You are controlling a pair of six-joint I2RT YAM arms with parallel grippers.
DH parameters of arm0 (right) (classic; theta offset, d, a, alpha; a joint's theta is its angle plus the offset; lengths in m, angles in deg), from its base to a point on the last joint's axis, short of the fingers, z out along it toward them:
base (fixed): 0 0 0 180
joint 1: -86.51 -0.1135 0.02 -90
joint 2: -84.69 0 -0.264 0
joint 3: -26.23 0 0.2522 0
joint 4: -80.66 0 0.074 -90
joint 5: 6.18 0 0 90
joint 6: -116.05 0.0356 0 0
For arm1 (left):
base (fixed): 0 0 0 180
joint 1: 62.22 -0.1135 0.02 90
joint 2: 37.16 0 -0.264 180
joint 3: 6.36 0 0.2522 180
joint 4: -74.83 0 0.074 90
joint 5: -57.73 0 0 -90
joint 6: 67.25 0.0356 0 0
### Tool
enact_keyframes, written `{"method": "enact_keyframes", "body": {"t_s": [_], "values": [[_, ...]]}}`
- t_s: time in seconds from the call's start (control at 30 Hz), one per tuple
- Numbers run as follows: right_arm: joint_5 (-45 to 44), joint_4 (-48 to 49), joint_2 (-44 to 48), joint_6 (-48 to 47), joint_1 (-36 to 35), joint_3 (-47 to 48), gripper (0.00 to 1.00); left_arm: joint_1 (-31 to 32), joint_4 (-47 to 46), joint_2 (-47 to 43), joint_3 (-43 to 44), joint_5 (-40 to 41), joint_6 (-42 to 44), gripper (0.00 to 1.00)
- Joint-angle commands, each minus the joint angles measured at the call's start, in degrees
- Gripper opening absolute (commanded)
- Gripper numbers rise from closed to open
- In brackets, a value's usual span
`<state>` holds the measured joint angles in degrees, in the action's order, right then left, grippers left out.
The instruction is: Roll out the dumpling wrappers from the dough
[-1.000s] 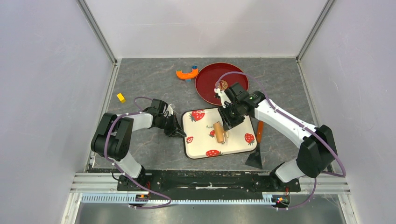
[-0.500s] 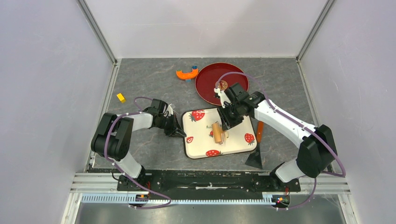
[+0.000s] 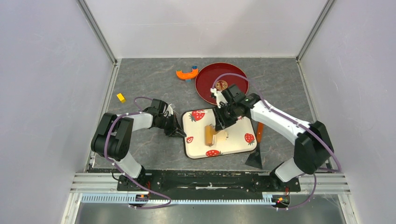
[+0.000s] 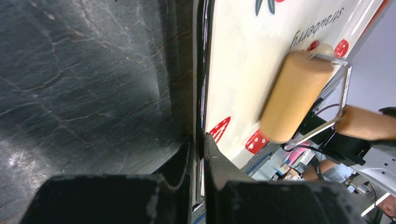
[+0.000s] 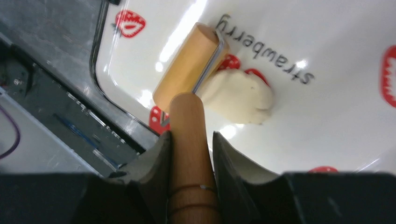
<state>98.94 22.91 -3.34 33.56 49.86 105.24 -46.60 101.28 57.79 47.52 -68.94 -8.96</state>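
A white strawberry-print tray [image 3: 236,129] lies between the arms. On it the dough [image 3: 223,136] is a pale, partly flattened lump [image 5: 239,96]. Just left of the dough, and touching it, is the tan wooden roller [image 3: 208,135]. My right gripper [image 5: 190,137] is shut on the roller's wooden handle [image 5: 187,116], with the cylinder [image 5: 189,65] ahead of the fingers. My left gripper [image 4: 201,140] is shut on the tray's left rim [image 4: 204,84]. The roller [image 4: 294,95] shows farther along that view. No dumpling wrappers are in view.
A dark red plate [image 3: 205,86] with a round gold-brown design at its centre sits behind the tray. An orange curved piece [image 3: 187,73] lies to its left, and a yellow block [image 3: 121,97] is near the left wall. An orange-handled black scraper [image 3: 257,151] lies right of the tray.
My right gripper has drawn the roller leftward across the tray, off the dough, which now shows to the roller's right. The left arm and the tray have not moved.
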Motion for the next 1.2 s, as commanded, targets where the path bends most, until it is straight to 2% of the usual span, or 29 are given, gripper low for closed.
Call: {"method": "enact_keyframes", "body": {"t_s": [0.0, 0.2, 0.33, 0.5, 0.7, 0.87, 1.17], "values": [[-11.52, -3.62, -12.56, -3.10, -2.02, -9.35, 0.00, 0.82, 2.78, 3.84, -3.28, 12.06, 1.64, 0.02], [-9.73, -4.68, -11.62, -3.90, -1.98, -5.01, 0.00, 0.82, 2.78, 3.83, -3.22, 12.06, 1.62, 0.02], [-3.30, -4.44, -9.21, -6.89, -2.03, -0.46, 0.00, 0.76, 2.78, 3.87, -3.22, 12.14, 1.59, 0.02], [5.46, -3.83, -5.37, -8.53, -2.03, 7.95, 0.00, 0.76, 2.78, 3.84, -3.29, 12.18, 1.63, 0.02], [7.47, -5.34, -4.27, -5.54, -1.33, 18.29, 0.00, 0.79, 3.31, 3.66, -2.75, 11.85, 2.54, 0.02], [6.97, -6.81, -3.69, -5.07, -0.14, 22.17, 0.00, 0.82, 9.30, 2.70, 1.76, 12.39, 5.55, 0.02], [1.84, -9.79, -3.87, -7.02, 3.07, 22.16, 0.00, 0.73, 23.90, 3.78, 13.61, 22.21, 14.14, 0.02]]}}
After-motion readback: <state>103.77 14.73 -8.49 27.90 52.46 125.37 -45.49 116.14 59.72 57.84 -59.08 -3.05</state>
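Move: The dough lies flattened on the tray about 3 cm back from the right hand, level with it sideways and some 9 cm below; this hand already holds the roller's handle. The roller head stands just left of the dough, 3 cm back and 3 cm left of the right hand, 8 cm down. The red plate is some 18 cm ahead and 2 cm to the right. From the left hand, on the tray's left rim, the dough lies about 14 cm to the right, level. The dough's left side gets the end of a rolling stroke: the right hand, keeping its grip on the handle, carries the roller about 5 cm farther left, sinking 1 cm, then lifts it some 9 cm, going forward nearly 5 cm and finally drifting back right. Late on, the left hand, still pinching the tray's rim, draws it a couple of centimetres left and forward, its wrist rolling about 10 degrees. ##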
